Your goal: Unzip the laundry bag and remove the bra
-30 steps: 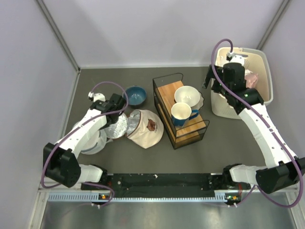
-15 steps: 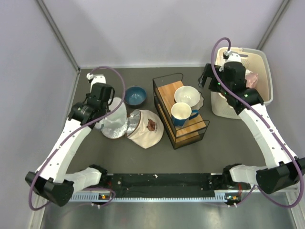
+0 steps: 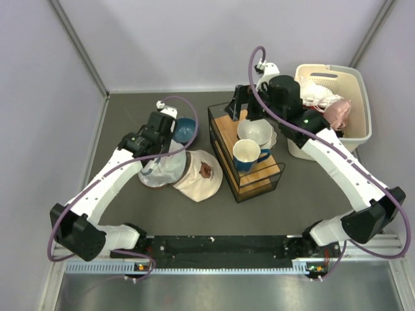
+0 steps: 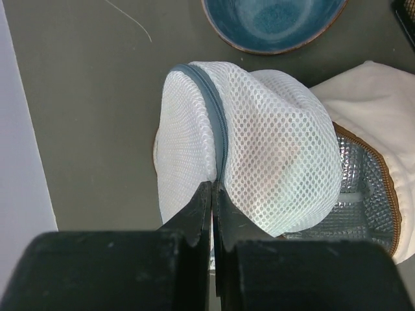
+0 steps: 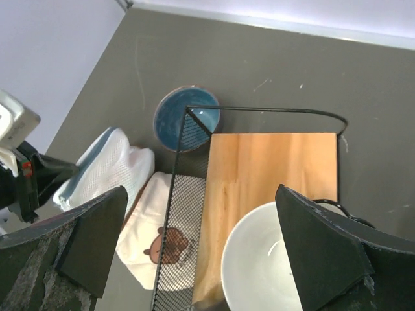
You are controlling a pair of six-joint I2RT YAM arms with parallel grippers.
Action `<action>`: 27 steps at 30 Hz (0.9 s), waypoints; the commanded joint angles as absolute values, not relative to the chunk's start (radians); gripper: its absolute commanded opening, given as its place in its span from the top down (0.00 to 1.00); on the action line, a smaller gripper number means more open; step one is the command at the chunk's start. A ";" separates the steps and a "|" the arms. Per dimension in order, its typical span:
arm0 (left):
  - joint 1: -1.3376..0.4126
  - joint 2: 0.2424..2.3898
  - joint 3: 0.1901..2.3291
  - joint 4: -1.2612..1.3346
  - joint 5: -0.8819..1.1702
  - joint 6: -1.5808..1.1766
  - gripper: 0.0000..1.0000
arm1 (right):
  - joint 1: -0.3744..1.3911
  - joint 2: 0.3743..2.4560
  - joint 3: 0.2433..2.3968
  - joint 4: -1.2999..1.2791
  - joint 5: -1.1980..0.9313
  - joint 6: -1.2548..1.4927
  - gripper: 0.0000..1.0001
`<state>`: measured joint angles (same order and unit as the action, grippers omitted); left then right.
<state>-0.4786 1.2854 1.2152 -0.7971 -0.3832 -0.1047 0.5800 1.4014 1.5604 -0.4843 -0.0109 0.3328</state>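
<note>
The laundry bag (image 4: pixel 272 142), a white mesh pouch with a grey-blue zip seam (image 4: pixel 211 110), hangs bunched over the cream pouch. My left gripper (image 4: pixel 213 186) is shut on the bag's zip seam, its fingers pressed together. From above, the left gripper (image 3: pixel 155 161) holds the bag (image 3: pixel 167 170) just left of the rack. The bra is hidden; only a faint warm tint shows through the mesh. My right gripper (image 5: pixel 201 194) stands wide open with nothing in it, above the rack's wooden shelf (image 5: pixel 272 175), and appears from above as the right gripper (image 3: pixel 241 107).
A blue bowl (image 3: pixel 184 129) sits behind the bag. The cream pouch with a brown bear mark (image 3: pixel 201 173) lies beside it. The black wire rack (image 3: pixel 224 139) carries a white bowl (image 3: pixel 254 131) and a mug (image 3: pixel 246 154). A beige basket (image 3: pixel 360 91) with laundry stands at the right.
My left gripper closed on the laundry bag and carried it up and to the right. The right arm swung left from the basket to over the rack, still open.
</note>
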 commanded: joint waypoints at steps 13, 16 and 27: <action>-0.454 1.243 1.327 -0.675 -0.319 -0.245 0.17 | 0.598 1.407 1.598 -0.430 -0.061 0.344 0.01; -0.414 1.207 1.336 -0.742 -0.351 -0.319 0.16 | 0.598 1.398 1.585 -0.428 -0.060 0.341 0.01; -0.042 0.927 1.097 -0.982 -0.142 -0.787 0.14 | 0.600 1.393 1.572 -0.423 -0.077 0.345 0.01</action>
<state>-0.1047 1.0149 1.2087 -0.8948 -0.2878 -0.5674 0.5926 1.4300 1.5597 -0.4774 -0.0582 0.3416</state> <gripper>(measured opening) 0.854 0.989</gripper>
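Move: The laundry bag is pinched near one end of its zip, its middle about 6 cm below the left hand, some 2 cm right and 1 cm back. Partly under it, the silver disc lies about 5 cm back and 2 cm left, 11 cm down. The blue bowl is 9 cm ahead and 7 cm right, the beige cap some 13 cm right and 6 cm back, both roughly 10 cm down. From the right hand, the bag is about 26 cm left, 6 cm back and well below. The laundry bag is let go as the left fingers open wide and come free of the zip, the hand easing up, forward and slightly right. Then the hand swings off to its left, about 12 cm, drawing back some 5 cm and still rising at first, away from the bag; the wrist turns roughly 35 degrees counter-clockwise, its left side dipping. ##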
